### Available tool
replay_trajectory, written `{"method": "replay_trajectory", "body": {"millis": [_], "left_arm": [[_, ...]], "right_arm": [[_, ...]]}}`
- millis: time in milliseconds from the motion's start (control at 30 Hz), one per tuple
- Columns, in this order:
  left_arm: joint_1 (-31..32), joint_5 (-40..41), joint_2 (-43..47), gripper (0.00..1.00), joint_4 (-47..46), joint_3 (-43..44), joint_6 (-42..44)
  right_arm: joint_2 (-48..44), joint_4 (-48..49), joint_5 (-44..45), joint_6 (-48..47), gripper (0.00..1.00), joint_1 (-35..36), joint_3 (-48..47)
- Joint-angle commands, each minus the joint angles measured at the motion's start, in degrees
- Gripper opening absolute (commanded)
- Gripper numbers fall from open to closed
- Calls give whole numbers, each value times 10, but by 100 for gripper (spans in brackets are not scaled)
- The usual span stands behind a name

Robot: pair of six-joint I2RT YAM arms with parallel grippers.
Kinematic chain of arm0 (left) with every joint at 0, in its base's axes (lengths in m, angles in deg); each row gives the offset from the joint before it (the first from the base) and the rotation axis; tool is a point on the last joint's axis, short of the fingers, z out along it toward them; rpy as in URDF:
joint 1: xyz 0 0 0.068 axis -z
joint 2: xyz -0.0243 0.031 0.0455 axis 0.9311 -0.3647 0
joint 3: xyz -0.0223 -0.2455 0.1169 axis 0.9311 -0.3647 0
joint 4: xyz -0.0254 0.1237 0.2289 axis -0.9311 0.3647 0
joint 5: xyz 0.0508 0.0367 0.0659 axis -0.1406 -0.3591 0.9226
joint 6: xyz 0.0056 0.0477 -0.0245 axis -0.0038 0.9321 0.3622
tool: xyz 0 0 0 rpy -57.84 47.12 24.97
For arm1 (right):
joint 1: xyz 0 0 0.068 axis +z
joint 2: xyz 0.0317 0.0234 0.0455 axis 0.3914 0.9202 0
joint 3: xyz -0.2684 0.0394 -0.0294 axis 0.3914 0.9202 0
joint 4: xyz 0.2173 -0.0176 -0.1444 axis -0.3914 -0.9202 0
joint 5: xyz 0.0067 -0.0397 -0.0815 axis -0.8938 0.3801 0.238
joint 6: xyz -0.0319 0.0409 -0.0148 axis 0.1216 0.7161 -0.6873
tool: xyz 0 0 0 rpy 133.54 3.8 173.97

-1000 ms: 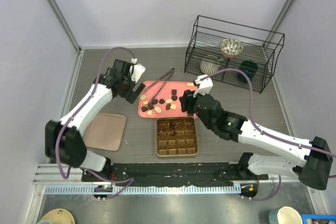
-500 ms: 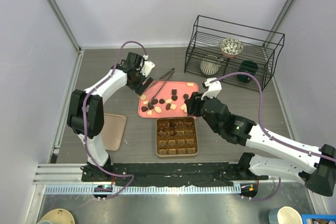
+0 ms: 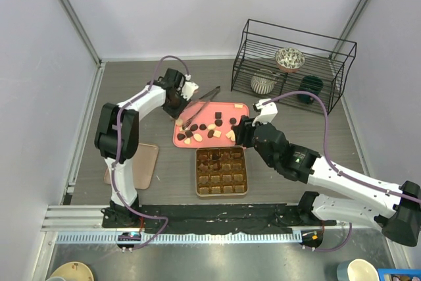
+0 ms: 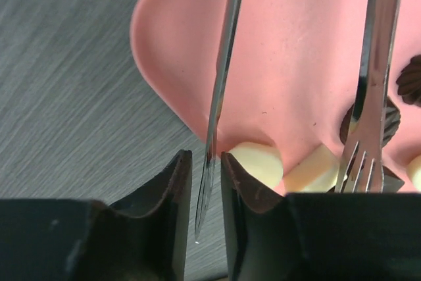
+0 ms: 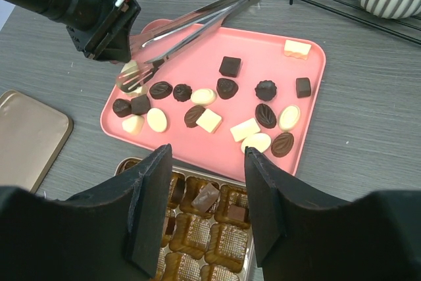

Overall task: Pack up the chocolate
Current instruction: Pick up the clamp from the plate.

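Note:
Dark, mid-brown and cream chocolate [image 3: 214,133] pieces lie scattered on the pink tray [image 3: 223,113]. Two or three more sit in the back row of the gold-brown gridded box [image 3: 197,176], one of them tilted [image 5: 206,195]. Metal tongs [image 3: 200,100] rest across the tray's back-left corner. My left gripper [image 4: 206,169] stands open by a slim gap on either side of one tong arm [image 4: 220,83], near the tips, beside a cream chocolate [image 4: 256,162]. My right gripper [image 5: 207,162] hovers open and empty over the box's back edge.
A black wire rack [image 3: 289,64] holding cups and a bowl stands at the back right. A flat brown lid [image 3: 135,162] lies at the left, partly under the left arm. Grey walls close in the table on both sides.
My left gripper swung in to the tray's back-left corner and narrowed from wide open to a slim gap around a tong arm. The right arm shifted slightly right, then stayed.

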Motion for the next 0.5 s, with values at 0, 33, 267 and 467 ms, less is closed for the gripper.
{"method": "replay_trajectory", "body": {"millis": [0,33,267,467], "left_arm": [[-7,-25,-6,24,17,18,3],[-8,-25,-6,20,17,18,3],[-18,-55,2,0,53,34,-2],[-34,-93,41,0,81,42,-15]], "right_arm": [[-11,13,14,-2,53,-4,-5],[-12,12,14,-2,53,-4,-5],[-14,12,7,0,53,-5,-8],[-16,12,-1,-2,53,-4,-15]]}}
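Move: The left hand is already low over the clamp's left leg near its tip, the leg lying between part-open fingers. The clamp's middle is about 5 cm ahead and 7 cm to the right, a centimetre or so lower. A white chocolate sits 2 cm back and 1 cm right; the plate's middle lies some 11 cm right and 2 cm back. From the right hand, the clamp is roughly 17 cm ahead, 13 cm left and 18 cm below. Down by barely 1 cm at first, then easing back towards its base about 1 cm and coming up a touch, the left hand shuts its fingers from a third open to nearly closed. They pinch the clamp's thin left leg near the tip, while the fingertips tilt back some 5 degrees. ##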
